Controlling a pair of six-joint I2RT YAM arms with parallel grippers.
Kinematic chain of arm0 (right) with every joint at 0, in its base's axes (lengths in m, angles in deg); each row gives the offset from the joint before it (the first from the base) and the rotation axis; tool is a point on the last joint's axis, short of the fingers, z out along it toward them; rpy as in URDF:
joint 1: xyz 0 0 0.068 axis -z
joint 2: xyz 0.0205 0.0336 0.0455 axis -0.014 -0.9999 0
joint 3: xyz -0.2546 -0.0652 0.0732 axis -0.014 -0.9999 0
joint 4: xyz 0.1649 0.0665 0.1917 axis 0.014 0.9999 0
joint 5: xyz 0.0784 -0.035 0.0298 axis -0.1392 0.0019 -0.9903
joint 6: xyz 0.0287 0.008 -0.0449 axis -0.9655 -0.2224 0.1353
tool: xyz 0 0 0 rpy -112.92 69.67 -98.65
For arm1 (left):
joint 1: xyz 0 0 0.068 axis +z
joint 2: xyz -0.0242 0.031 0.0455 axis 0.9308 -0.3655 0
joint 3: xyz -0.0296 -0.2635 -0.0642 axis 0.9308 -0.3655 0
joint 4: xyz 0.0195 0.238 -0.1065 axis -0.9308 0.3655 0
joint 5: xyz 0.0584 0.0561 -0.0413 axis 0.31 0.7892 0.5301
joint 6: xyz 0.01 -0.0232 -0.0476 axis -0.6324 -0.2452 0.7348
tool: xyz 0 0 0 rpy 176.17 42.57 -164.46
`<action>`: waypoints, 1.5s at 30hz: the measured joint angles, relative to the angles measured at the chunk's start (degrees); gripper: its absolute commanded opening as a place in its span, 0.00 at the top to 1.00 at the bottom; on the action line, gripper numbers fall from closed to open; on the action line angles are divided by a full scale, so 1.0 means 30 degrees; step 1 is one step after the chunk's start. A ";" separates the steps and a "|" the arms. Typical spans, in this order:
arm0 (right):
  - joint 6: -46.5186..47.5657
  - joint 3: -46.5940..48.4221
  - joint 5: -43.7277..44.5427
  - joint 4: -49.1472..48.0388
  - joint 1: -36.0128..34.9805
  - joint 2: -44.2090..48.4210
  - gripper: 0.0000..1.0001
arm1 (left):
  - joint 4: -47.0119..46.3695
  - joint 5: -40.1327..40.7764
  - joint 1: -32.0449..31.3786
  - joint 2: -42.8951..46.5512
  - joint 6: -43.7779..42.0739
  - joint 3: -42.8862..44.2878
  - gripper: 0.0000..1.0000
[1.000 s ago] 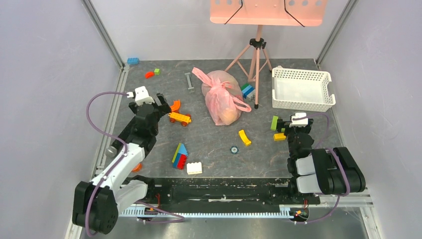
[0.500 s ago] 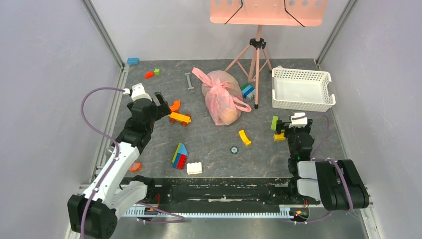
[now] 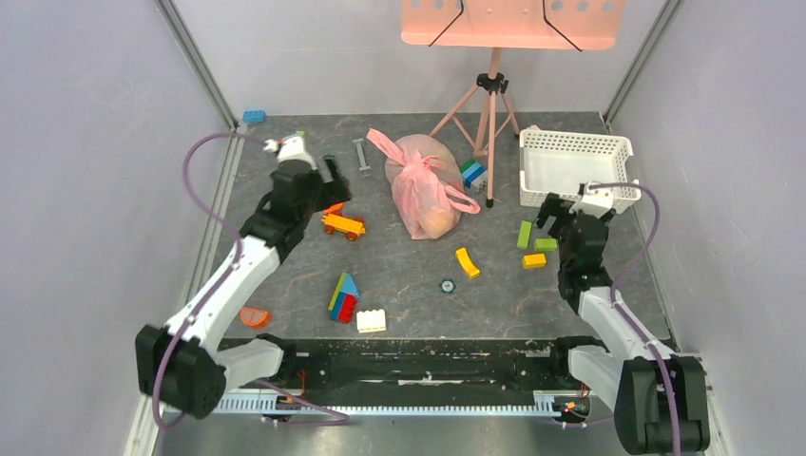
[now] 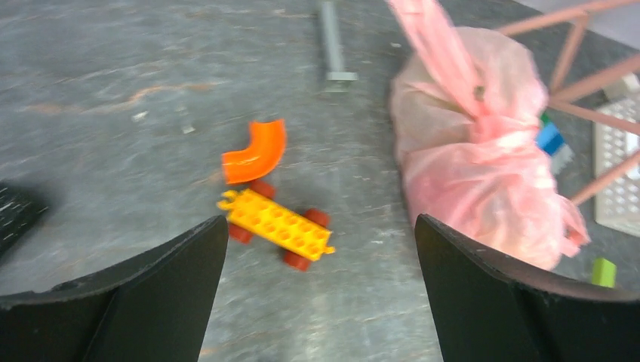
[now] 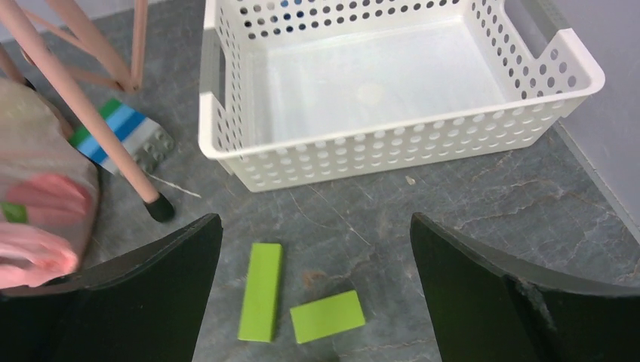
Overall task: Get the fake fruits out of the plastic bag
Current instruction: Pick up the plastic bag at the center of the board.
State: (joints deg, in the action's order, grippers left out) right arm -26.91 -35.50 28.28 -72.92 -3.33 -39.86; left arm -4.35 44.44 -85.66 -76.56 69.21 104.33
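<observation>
The pink plastic bag (image 3: pixel 423 190) lies knotted in the middle of the table, its handle loops sticking out. The fake fruits stay inside it and show only as a faint yellowish bulge (image 3: pixel 437 220) at its near end. My left gripper (image 3: pixel 330 180) hovers open to the left of the bag; in the left wrist view the bag (image 4: pixel 483 166) sits ahead and to the right of my left gripper (image 4: pixel 318 222). My right gripper (image 3: pixel 570 215) is open in front of the basket, well right of the bag (image 5: pixel 38 204), with nothing between the fingers of my right gripper (image 5: pixel 314 219).
A yellow toy car (image 4: pixel 275 230) and an orange curved piece (image 4: pixel 256 151) lie under the left gripper. Two green blocks (image 5: pixel 260 290) (image 5: pixel 328 315) lie below the right gripper, before the white lattice basket (image 5: pixel 377 143). A pink tripod (image 3: pixel 489 114) stands behind the bag. Other blocks (image 3: pixel 344 297) are scattered nearer.
The left arm has reached forward and right, closer to the bag. The right arm has stretched forward toward the basket, uncovering the green blocks. Both grippers stayed open.
</observation>
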 measured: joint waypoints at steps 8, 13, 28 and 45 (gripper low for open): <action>-0.2288 0.4226 -0.0663 0.6579 0.0000 -0.0474 0.02 | -0.0153 0.0102 -0.4357 -0.6054 0.0087 0.4911 0.00; -0.2295 0.4299 -0.2550 0.8524 0.0000 -0.0503 0.02 | -0.0401 -0.0029 -0.4736 -0.8998 0.1027 0.6754 0.00; -0.2295 0.3942 -0.4444 0.9508 0.0000 0.0306 0.02 | -0.0590 0.0350 -0.6382 -1.3231 0.3417 1.0054 0.08; -0.2244 0.3942 -0.4452 0.9959 0.0000 0.0750 0.02 | -0.0117 0.1647 -0.6827 -1.6436 0.4189 1.1759 0.36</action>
State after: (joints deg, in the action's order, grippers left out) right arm -33.64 -23.67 14.92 -43.05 -3.33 -37.61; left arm -4.70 49.38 -106.14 -125.87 81.78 139.60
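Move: The plastic bag's middle lies about 23 cm to the left hand's right, some 11 cm farther out and roughly 15 cm below. The yellow car sits about 4 cm right and 2 cm ahead of that hand, the orange curve 1 cm right and 8 cm ahead, both some 20 cm down. The blue-green blocks are about 12 cm right of the bag and 3 cm farther out. From the right hand the bag is roughly 36 cm left, 12 cm ahead, 8 cm lower. Rightward and quick at first, the left hand sweeps about 22 cm over to the plastic bag, reaching some 10 cm forward on the way, then slows and sinks about 9 cm with the fingers tipping further down and swinging clockwise. Over the bunched plastic the fingers close by roughly a quarter, still well apart. The empty right hand, after a brief lift, shifts some 5 cm left, tipping down and turning counter-clockwise. ##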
